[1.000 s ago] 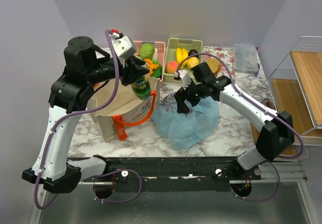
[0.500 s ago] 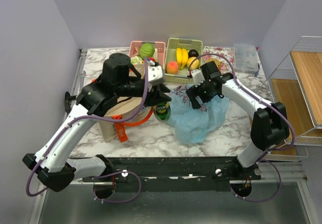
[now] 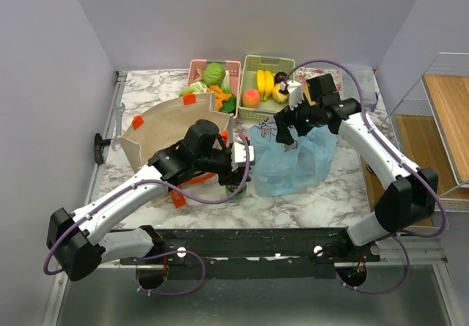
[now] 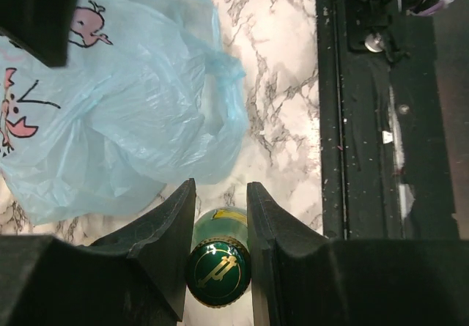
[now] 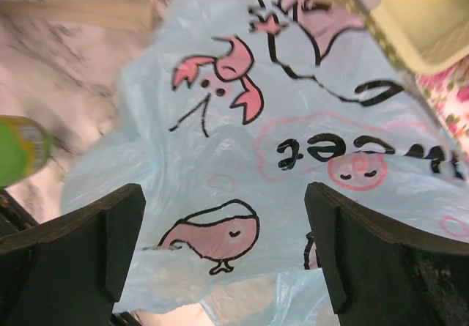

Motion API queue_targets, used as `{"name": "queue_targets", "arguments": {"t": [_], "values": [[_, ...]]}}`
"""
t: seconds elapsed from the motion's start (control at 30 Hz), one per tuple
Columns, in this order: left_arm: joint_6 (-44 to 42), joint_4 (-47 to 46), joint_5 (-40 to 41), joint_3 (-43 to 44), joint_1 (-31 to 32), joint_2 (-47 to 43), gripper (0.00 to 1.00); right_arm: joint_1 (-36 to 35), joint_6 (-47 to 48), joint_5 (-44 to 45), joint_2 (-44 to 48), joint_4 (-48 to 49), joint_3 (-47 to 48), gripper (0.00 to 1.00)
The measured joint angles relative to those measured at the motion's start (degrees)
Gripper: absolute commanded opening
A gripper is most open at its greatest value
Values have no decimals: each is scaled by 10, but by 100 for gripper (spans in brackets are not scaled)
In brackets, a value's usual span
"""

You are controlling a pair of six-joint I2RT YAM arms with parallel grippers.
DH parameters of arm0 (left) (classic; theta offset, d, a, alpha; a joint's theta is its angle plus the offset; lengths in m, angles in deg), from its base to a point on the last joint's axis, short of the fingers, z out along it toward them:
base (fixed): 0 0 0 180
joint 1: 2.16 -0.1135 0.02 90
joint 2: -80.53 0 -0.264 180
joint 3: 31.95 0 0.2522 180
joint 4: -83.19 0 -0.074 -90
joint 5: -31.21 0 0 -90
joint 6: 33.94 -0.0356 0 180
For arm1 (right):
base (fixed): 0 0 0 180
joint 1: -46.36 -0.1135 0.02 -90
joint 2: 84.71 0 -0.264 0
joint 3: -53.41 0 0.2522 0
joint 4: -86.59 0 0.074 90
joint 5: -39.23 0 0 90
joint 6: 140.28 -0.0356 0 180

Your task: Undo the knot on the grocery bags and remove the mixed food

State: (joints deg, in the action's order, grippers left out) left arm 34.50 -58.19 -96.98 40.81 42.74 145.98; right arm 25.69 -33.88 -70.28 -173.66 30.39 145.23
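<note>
The light blue grocery bag (image 3: 289, 163) with pink animal prints stands crumpled at mid-table. No knot shows; one handle loop (image 4: 220, 95) hangs loose. My right gripper (image 3: 286, 131) hovers over the bag's top, open, with only printed plastic (image 5: 242, 135) below its jaws (image 5: 223, 205). My left gripper (image 3: 238, 173) is shut on the neck of an upright green bottle (image 4: 218, 264), just left of the bag's front. A green cabbage (image 3: 214, 72) and orange pieces (image 3: 218, 91) lie in the pink basket. A peach (image 3: 251, 97) lies in the yellow-green basket.
A beige tote (image 3: 172, 124) with orange straps stands open to the left, behind my left arm. The pink basket (image 3: 233, 65) and yellow-green basket (image 3: 268, 61) with bananas (image 3: 265, 83) line the back. A black rail (image 4: 366, 121) runs along the near edge. A wire rack (image 3: 447, 121) stands at right.
My left arm has swung down from over the tote to the table in front of the bag, carrying the green bottle. The right gripper has moved back and right and opened slightly wider.
</note>
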Motion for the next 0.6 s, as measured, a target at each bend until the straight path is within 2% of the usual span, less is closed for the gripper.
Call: {"name": "queue_targets", "arguments": {"t": [0.33, 0.37, 0.4, 0.43, 0.5, 0.6], "values": [[-3, -123, 26, -112, 7, 2, 0, 0, 1, -83, 89, -4, 25, 100], [-3, -133, 27, -119, 8, 2, 7, 0, 3, -87, 91, -10, 29, 100], [-3, -137, 27, -122, 9, 2, 20, 0, 7, -91, 91, -16, 36, 100], [-3, -146, 28, -127, 10, 2, 40, 0, 10, -95, 91, -23, 43, 100], [-4, -153, 28, -129, 10, 2, 66, 0, 17, -103, 90, -39, 59, 100], [-9, -180, 29, -129, 11, -5, 86, 0, 30, -116, 90, -61, 88, 100]]}}
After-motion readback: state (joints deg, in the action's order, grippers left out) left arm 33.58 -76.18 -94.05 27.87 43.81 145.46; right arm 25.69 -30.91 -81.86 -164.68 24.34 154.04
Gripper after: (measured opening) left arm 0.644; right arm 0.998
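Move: The left hand has the green bottle gripped by its neck, upright, and the bare marble it is to stand on is directly below, some 20 cm under the fingers. From there the blue bag's middle is about 22 cm right and 14 cm ahead, and the tote bag's about 18 cm left and 10 cm ahead. From the right hand, that standing spot is some 17 cm back, 22 cm left and 14 cm below; the blue bag's middle is roughly 12 cm under it, 2 cm back. The left hand lowers the green bottle nearly straight down by about 5 cm onto the bare marble beside the blue bag's near left corner, slows as it gets there, then spreads its fingers to about twice their gap to let go of the neck and starts easing back up by a centimetre. Meanwhile the right hand, empty and wide open throughout, rises some 11 cm away from the blue bag, drawing back and a little left while its wrist turns by roughly 20 degrees. ##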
